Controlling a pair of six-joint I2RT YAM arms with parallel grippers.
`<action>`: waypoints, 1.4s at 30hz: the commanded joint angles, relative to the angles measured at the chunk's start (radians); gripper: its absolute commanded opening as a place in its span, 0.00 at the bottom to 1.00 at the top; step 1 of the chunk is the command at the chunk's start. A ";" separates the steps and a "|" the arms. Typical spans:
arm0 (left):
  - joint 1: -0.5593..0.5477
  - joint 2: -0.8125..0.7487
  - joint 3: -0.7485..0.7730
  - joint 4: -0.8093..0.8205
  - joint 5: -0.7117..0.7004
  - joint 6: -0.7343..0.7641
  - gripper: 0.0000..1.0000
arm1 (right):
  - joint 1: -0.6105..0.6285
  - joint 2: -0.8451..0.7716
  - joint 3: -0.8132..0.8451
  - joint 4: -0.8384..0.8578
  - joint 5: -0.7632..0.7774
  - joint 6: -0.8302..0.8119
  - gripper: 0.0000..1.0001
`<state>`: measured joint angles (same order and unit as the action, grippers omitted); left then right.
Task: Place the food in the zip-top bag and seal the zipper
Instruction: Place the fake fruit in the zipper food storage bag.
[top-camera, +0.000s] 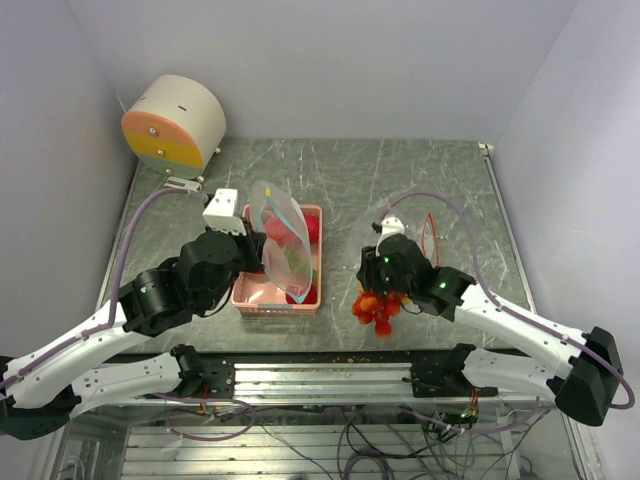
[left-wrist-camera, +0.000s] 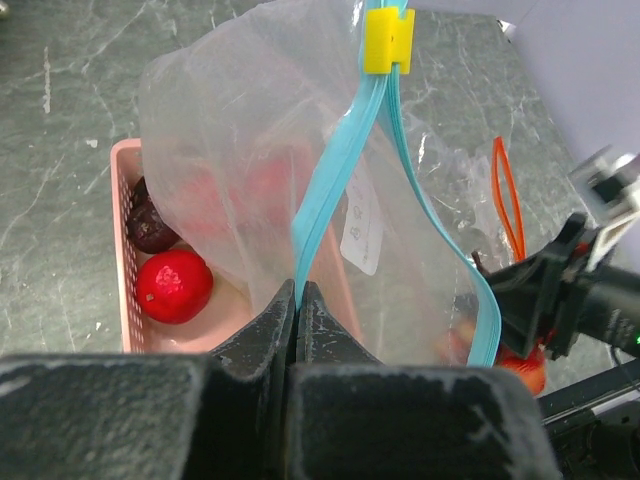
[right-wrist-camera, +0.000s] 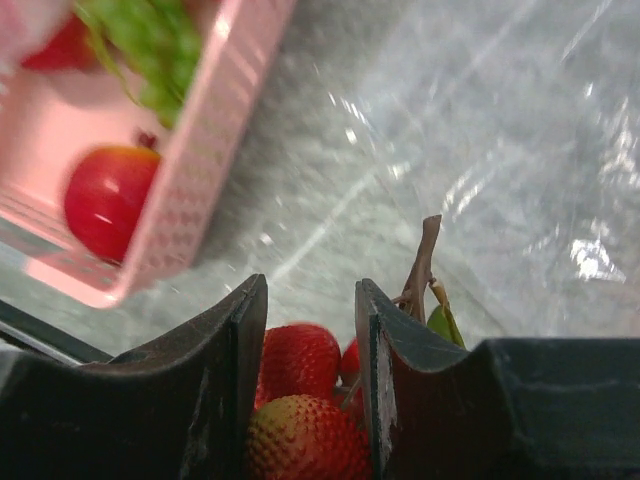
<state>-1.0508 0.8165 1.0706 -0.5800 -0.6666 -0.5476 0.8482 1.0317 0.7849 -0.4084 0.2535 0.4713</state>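
Note:
My left gripper (left-wrist-camera: 298, 300) is shut on the blue zipper edge (left-wrist-camera: 330, 190) of the clear zip-top bag (top-camera: 280, 240), holding it upright over the pink tray (top-camera: 262, 300). The bag's mouth gapes and its yellow slider (left-wrist-camera: 388, 42) sits at the far end. In the tray lie food pieces: a red ball (left-wrist-camera: 174, 286), a dark fruit (left-wrist-camera: 150, 222), a red apple (right-wrist-camera: 108, 195) and green grapes (right-wrist-camera: 150, 40). My right gripper (right-wrist-camera: 310, 300) is right of the tray, shut on a cluster of bumpy red fruits (right-wrist-camera: 300, 400) with a brown stem (right-wrist-camera: 425, 255); the cluster (top-camera: 376, 306) shows under that gripper.
A round cream and orange device (top-camera: 175, 122) stands at the back left corner. An orange loop (top-camera: 430, 235) lies on the marbled table behind my right arm, on crinkled clear plastic (right-wrist-camera: 520, 150). A metal rail (top-camera: 330, 375) runs along the near edge.

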 joint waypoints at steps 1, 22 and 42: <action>0.000 -0.005 -0.018 0.011 -0.004 -0.008 0.07 | -0.004 -0.012 -0.097 0.084 -0.013 0.027 0.00; 0.001 0.315 0.191 0.117 0.222 0.010 0.07 | -0.004 -0.229 0.388 0.024 -0.427 -0.187 0.00; 0.002 0.454 0.223 0.260 0.388 -0.041 0.07 | -0.003 -0.229 0.293 0.420 -0.594 -0.093 0.00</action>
<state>-1.0508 1.2823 1.2385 -0.3832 -0.3363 -0.5655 0.8474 0.8192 1.1320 -0.1432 -0.3996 0.3450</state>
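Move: The fruit bunch is already pinched by its stalk in the right hand, its fruit some 7 cm below and 3 cm behind the fingertips. The open bag mouth lies about 17 cm to the right hand's left, 14 cm higher and level with it fore and aft; the pink basket is about 23 cm left, 9 cm farther out and 11 cm down. From the left hand, which grips the bag's blue zipper edge, the bunch is roughly 24 cm right, 3 cm back and 22 cm down. The fruit bunch, kept by its stalk, dips about 4 cm and then swings high as the right hand climbs to nearly 30 cm above its start, drawing back about 10 cm and a little left, its fingers tipping upward while the wrist turns counter-clockwise. The bag, still clamped at the zipper, is brought right to meet it, with the left hand turning somewhat clockwise and ending slightly lower. ##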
